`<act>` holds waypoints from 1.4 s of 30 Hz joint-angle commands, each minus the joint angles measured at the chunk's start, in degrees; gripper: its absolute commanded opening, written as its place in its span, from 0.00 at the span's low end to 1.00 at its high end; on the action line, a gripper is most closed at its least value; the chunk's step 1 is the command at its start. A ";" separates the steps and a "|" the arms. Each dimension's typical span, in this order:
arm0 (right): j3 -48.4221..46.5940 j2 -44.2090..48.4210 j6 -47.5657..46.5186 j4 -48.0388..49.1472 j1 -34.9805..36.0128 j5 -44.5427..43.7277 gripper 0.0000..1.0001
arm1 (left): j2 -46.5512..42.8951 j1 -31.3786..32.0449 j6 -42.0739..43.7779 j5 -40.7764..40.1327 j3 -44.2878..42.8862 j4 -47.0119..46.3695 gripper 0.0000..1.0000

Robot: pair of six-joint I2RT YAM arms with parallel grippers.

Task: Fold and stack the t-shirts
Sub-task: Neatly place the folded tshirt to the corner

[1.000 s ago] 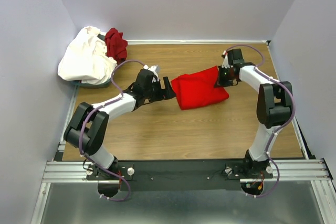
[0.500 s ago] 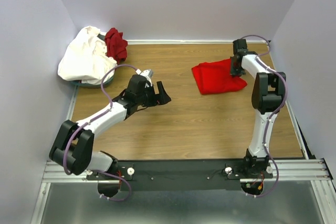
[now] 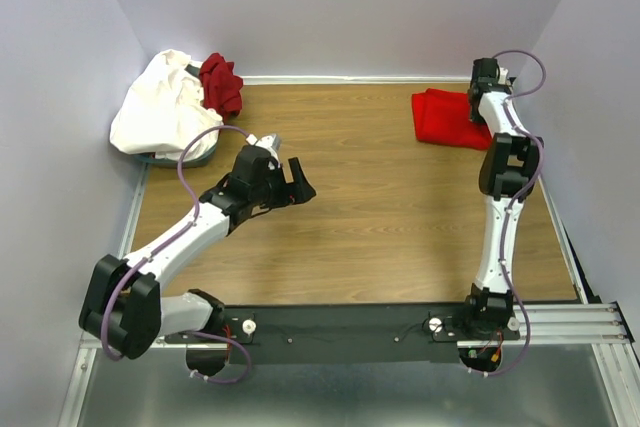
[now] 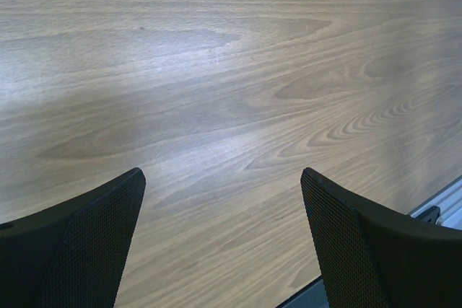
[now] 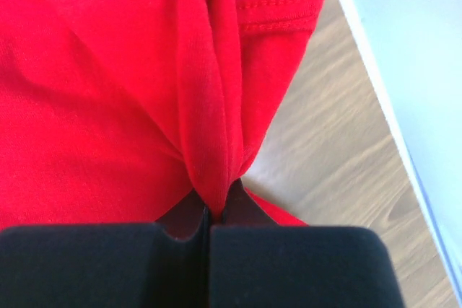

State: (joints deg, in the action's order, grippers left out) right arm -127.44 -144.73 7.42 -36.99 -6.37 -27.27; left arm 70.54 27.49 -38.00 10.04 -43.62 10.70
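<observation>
The bright red t-shirt (image 3: 443, 117) lies folded at the table's far right, near the back wall. My right gripper (image 3: 478, 109) is shut on its right edge. In the right wrist view a pinched fold of red cloth (image 5: 209, 142) runs into the closed jaws of the right gripper (image 5: 211, 210). My left gripper (image 3: 300, 180) hovers open over bare wood left of centre, and the left wrist view shows nothing between the fingers of the left gripper (image 4: 222, 175). The white t-shirt (image 3: 160, 107) and the maroon t-shirt (image 3: 220, 84) sit crumpled in the far left corner.
A dark container rim (image 3: 190, 159) shows under the white shirt. Lilac walls close the table at the back and both sides. The back wall's base (image 5: 375, 84) runs just behind the red cloth. The table's metal edge (image 4: 442, 207) appears at the lower right of the left wrist view.
My right arm has dragged the red shirt from the table's middle to the far right corner. My left arm has drawn back to the left, still open.
</observation>
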 commanded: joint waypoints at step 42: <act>14.21 21.57 6.20 4.56 -3.83 -0.78 1.00 | -19.82 -0.68 -1.11 -11.71 2.13 11.36 0.98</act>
State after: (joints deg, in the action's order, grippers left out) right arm -120.49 -132.94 9.93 -35.66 -11.38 -30.50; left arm 54.00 27.07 -39.90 2.66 -40.38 20.93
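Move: The folded red t-shirt is already at the far right of the table, its right end pinched in the right hand; its middle lies about 12 cm to the left of this hand, level with it and 2 cm lower. The table's far right corner, where it is bound, is some 12 cm ahead and 12 cm right, with the foot of the right wall 12 cm straight right. From the empty left hand, the t-shirt's middle is roughly 29 cm ahead, 56 cm right and 12 cm lower. The t-shirt, still pinched at its right end, is drawn low over the table about 8 cm to the right towards the wall by the right hand, which first edges forward, then back, turning slightly clockwise. The fingers then open wide and let go, and the hand rises some 7 cm, easing back and left. The empty left hand withdraws a few centimetres back and left, then rises a little. ##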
